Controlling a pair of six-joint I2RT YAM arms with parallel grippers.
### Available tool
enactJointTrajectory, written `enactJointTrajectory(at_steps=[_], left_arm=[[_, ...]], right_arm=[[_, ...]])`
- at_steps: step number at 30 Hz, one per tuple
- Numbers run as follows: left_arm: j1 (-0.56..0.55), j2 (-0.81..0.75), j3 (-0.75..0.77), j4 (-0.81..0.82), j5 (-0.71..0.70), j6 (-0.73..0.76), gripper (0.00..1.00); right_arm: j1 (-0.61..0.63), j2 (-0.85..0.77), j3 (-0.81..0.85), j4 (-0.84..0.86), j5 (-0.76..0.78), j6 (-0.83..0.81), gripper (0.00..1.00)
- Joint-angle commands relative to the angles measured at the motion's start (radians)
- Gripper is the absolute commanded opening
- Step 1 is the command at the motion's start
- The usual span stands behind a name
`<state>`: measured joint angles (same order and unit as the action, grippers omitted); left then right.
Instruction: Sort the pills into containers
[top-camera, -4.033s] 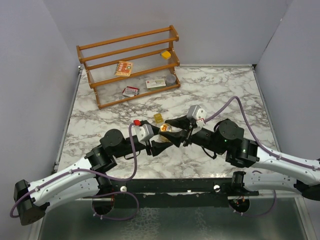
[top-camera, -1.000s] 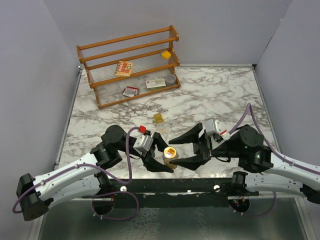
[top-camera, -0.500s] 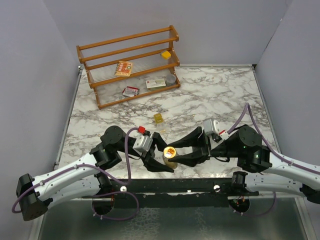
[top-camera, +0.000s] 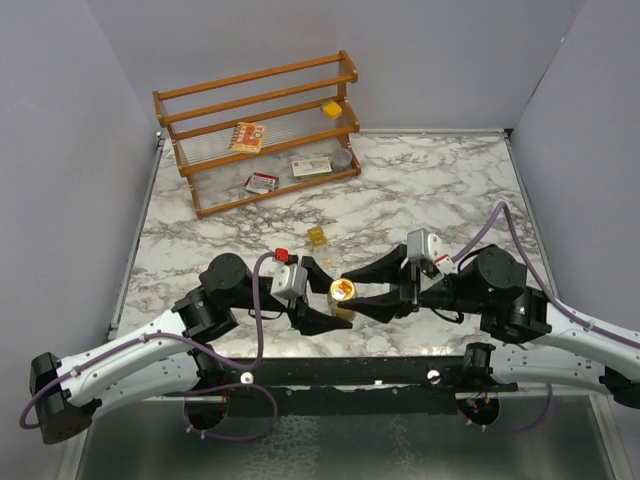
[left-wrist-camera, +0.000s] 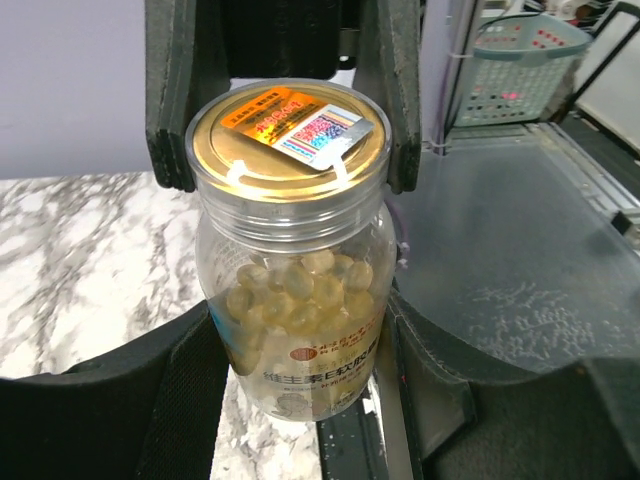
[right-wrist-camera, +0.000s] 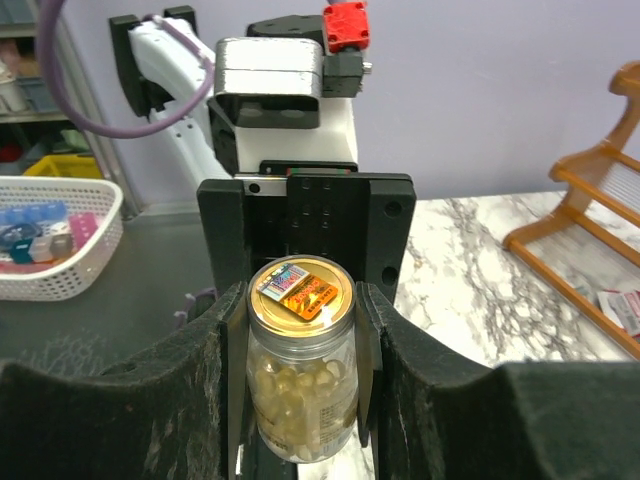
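Note:
A round clear jar (top-camera: 342, 291) with a gold lid and an orange sticker is full of yellowish capsules and is held upright in the air near the table's front edge. My left gripper (top-camera: 326, 296) is shut on its lower body; in the left wrist view the jar (left-wrist-camera: 295, 250) sits between my pads (left-wrist-camera: 190, 390). My right gripper (top-camera: 354, 295) is shut on it from the opposite side, its fingers (left-wrist-camera: 400, 110) pressing against the lid. In the right wrist view the jar (right-wrist-camera: 300, 350) fills my right gripper (right-wrist-camera: 300, 385). A small squarish yellow box (top-camera: 317, 236) lies on the marble behind.
A wooden rack (top-camera: 200, 95) stands at the back left. It holds a yellow box (top-camera: 331, 108), card packets (top-camera: 247, 136) (top-camera: 311, 167) (top-camera: 262, 182) and a grey tin (top-camera: 342, 157). The black front rail (top-camera: 330, 375) runs just below the grippers. Grey walls enclose the table.
My right gripper has narrowed slightly onto the jar's lid. The jar and both grippers have shifted slightly.

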<state>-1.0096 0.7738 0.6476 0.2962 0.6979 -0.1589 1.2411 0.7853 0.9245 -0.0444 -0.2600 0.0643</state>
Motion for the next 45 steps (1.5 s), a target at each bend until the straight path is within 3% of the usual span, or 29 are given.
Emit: enactJointTrajectory(at_steps=[1,14,31,38,45], left_arm=[[0.014,-0.018,0.060,-0.056,-0.247,0.036,0.00],[0.014,-0.028,0.084,-0.029,-0.451,0.039,0.00],[0.012,0.069,0.134,0.028,-0.783,0.073,0.00],[0.013,0.056,0.117,0.032,-0.803,0.091,0.00],[0.013,0.017,0.093,0.008,-0.813,0.093,0.00]], right_arm=[[0.012,-0.004,0.044,-0.138,-0.005,-0.008,0.01],[0.013,0.032,0.027,-0.151,0.128,-0.034,0.01],[0.013,0.192,0.031,-0.125,0.377,-0.058,0.01],[0.013,0.211,0.036,-0.106,0.390,-0.073,0.01],[0.014,0.180,0.038,-0.116,0.397,-0.077,0.39]])
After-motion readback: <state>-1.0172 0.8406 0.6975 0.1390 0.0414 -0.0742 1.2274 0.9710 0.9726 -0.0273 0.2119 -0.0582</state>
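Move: Both hands already grip the jar of pills between them. From the left hand, the small yellow container stands about 27 cm ahead, 5 cm left and 29 cm below. The red-and-white box lies some 15 cm beyond that container and 14 cm farther left. From the right hand, the same container is about 27 cm ahead, 5 cm left and 34 cm below. Both hands keep gripping the jar and carry it forward some 11 cm towards the yellow container, wrists swinging forward. ##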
